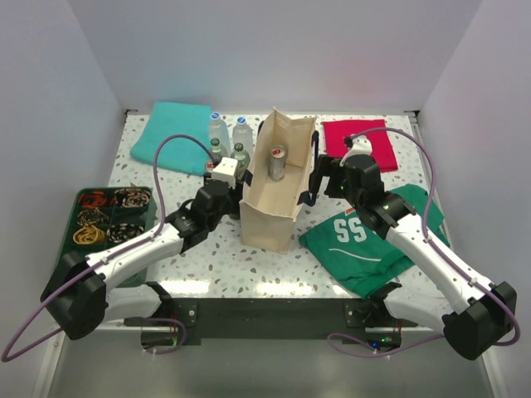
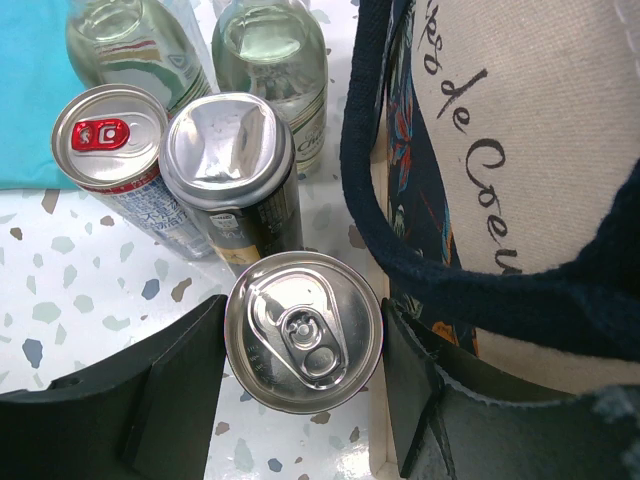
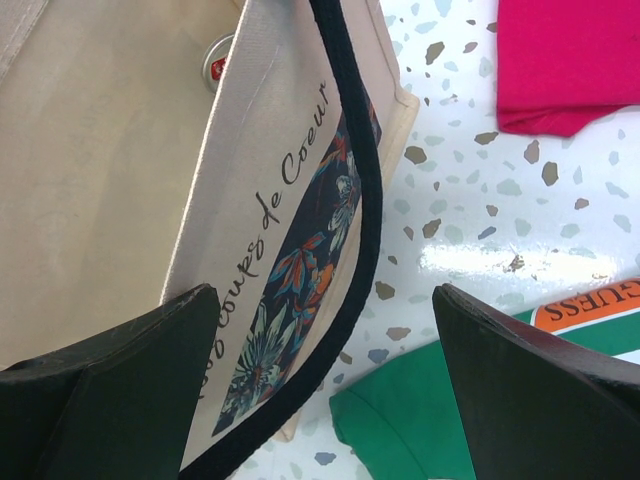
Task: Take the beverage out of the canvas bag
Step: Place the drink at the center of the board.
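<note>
The beige canvas bag (image 1: 278,186) stands upright mid-table with its mouth wide. One beverage can (image 1: 277,162) stands inside it, and its red-tabbed top (image 3: 213,62) peeks over the rim in the right wrist view. Just left of the bag, my left gripper (image 2: 303,345) is shut on a second, silver-topped beverage can (image 2: 303,332), both fingers against its sides. The bag's printed wall (image 2: 520,150) and navy strap (image 2: 400,250) are right beside it. My right gripper (image 3: 325,390) is open at the bag's right side, over the printed wall (image 3: 270,230) and navy strap (image 3: 365,200).
Two more cans (image 2: 110,135) (image 2: 228,150) and two clear bottles (image 2: 272,50) (image 2: 130,40) stand close behind the held can. A teal cloth (image 1: 170,133) lies back left and a pink cloth (image 1: 361,143) back right. A green shirt (image 1: 365,240) lies front right, a dark tray (image 1: 108,215) far left.
</note>
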Robot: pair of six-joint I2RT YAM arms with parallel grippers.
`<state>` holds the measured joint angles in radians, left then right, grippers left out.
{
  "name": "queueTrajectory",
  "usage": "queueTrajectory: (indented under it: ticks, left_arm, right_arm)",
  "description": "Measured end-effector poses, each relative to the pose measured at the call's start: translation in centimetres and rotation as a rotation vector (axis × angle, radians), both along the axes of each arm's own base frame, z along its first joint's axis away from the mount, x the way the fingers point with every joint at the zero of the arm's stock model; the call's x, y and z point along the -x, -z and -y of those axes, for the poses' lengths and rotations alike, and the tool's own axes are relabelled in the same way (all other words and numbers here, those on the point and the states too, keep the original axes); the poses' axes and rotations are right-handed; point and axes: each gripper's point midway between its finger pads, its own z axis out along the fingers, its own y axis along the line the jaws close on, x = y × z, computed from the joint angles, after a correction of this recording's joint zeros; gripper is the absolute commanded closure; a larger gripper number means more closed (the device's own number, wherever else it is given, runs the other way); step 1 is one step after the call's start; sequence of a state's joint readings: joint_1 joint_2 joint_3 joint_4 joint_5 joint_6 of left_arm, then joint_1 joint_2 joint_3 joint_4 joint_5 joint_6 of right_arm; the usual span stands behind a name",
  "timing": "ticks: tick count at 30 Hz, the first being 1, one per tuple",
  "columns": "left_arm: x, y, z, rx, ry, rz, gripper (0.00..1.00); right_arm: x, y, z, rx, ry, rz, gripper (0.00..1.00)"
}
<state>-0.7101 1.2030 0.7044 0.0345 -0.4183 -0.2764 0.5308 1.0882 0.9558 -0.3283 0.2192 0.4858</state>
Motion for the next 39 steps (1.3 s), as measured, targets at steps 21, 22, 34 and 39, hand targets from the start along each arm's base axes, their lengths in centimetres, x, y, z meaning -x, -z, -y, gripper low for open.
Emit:
queueTrajectory:
  ticks: [21,22,34,39]
  left_arm:
    - [0.00,0.68,-0.16,0.004,-0.024,-0.021,0.37]
    - [-0.01,0.69,-0.17,0.003,-0.025,-0.021,0.37]
    - [-0.22,0.54,-0.62,0.009,-0.061,-0.013,0.18]
    - [-0.26,0.56,-0.89,0.002,-0.075,-0.012,0.16]
  right_arm:
    - [-0.05,0.00,0.11,0.003,0.006,0.001,0.07]
    - [-0.05,0.00,0.11,0.003,0.006,0.001,0.07]
    - [-0.03,-0.06,0.13,0.002,0.006,0.003,0.07]
    - [-0.03,-0.06,0.13,0.005,0.004,0.004,0.07]
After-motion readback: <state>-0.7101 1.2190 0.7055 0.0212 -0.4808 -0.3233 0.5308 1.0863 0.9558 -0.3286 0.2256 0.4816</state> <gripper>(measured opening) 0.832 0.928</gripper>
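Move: The can between my left fingers goes to its spot on the table directly below, about 9 cm down and close against the canvas bag's left side. The dark can stands some 7 cm ahead and 1 cm left, the red-tab can 9 cm ahead and 6 cm left, and the near glass bottle about 14 cm ahead and 1 cm right. The bag's middle lies 11 cm right and 5 cm ahead. From my right hand the spot is roughly 24 cm left, level ahead, 17 cm below. I ease my left hand straight down, under 1 cm, to settle the can on the table behind the dark can, and pause there still gripping it. Then I spread the fingers by about a fifth of their range to let go, drifting about 1 cm to the left, away from the bag, with a slight counter-clockwise turn. ##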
